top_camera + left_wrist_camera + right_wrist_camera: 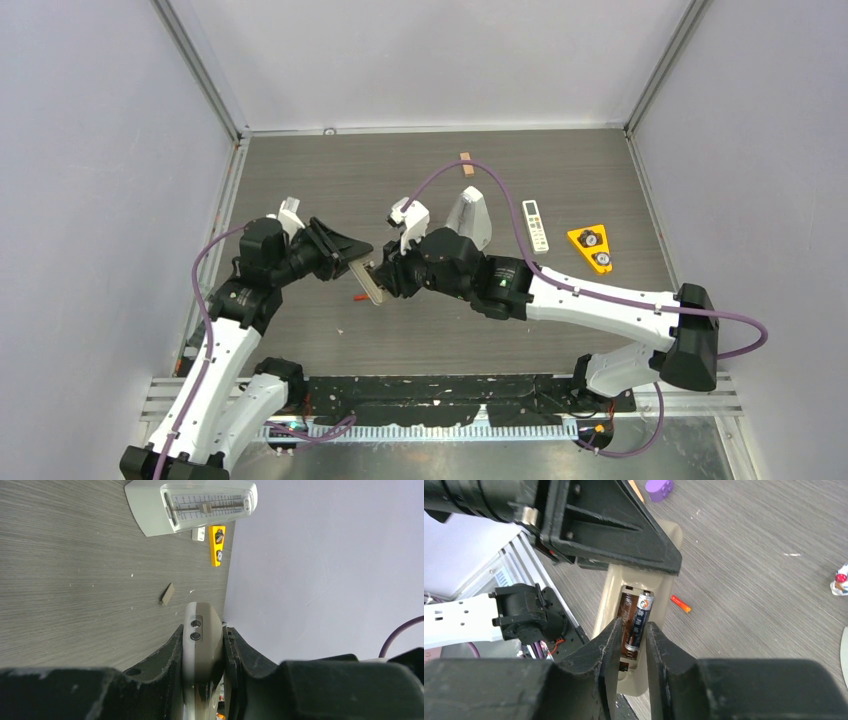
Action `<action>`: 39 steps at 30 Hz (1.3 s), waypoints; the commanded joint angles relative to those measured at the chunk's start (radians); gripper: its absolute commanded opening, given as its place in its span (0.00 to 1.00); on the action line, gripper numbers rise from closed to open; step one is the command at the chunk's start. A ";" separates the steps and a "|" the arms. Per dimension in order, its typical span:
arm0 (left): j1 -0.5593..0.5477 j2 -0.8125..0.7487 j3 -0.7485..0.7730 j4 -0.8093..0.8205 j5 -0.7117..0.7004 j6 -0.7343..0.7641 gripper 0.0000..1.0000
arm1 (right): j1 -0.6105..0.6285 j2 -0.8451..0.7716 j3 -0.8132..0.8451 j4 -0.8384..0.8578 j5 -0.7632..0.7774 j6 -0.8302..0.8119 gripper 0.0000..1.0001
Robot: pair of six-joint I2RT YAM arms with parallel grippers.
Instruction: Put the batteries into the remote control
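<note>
My left gripper (352,262) is shut on the remote control (370,282), a slim grey-brown bar held off the table. In the left wrist view the remote (202,635) sits squeezed between the fingers of that gripper (202,627). The right wrist view shows the remote (611,587) with its compartment uncovered and a dark battery (640,620) lying in it. My right gripper (631,625) hovers right over that battery's lower end, its fingers slightly apart on either side, open. A second battery with an orange end (680,604) lies on the table beside the remote, also seen from above (359,297).
A grey metronome (470,215) stands behind the right gripper (383,275). A short white remote with buttons (536,225) and a yellow triangular piece (590,247) lie to the right. A small wooden block (466,164) rests near the back.
</note>
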 commanded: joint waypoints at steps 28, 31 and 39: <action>0.006 -0.007 0.025 0.071 0.088 0.171 0.00 | -0.234 -0.077 -0.209 0.312 -0.463 0.801 0.79; 0.005 0.018 0.045 0.062 0.090 0.194 0.00 | -0.237 -0.072 -0.234 0.374 -0.458 0.873 0.81; 0.006 0.045 0.057 0.092 0.123 0.210 0.00 | -0.238 -0.024 -0.270 0.457 -0.468 0.981 0.86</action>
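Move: Just beyond the right fingertips, about 1 cm ahead and 1 cm to the left at the same height, lies the battery in the open bay of the remote control. The left gripper's fingers clamp the remote some 5 cm ahead of the right hand, 3 cm left and 2 cm higher. The orange battery on the table is about 6 cm ahead, 8 cm left and 22 cm below. From the left hand, the battery in the bay is roughly 4 cm back, 2 cm right and 2 cm lower. Opening from about a quarter to nearly full width, the right gripper backs off the battery some 3.5 cm to the right, rising slightly, then dips and swings back left almost to where it began. On the way the wrist rolls about 55 degrees, clockwise looking along the fingers, leaving the spread fingers facing the bay. The left hand keeps its grip on the remote, turning it slightly clockwise. ##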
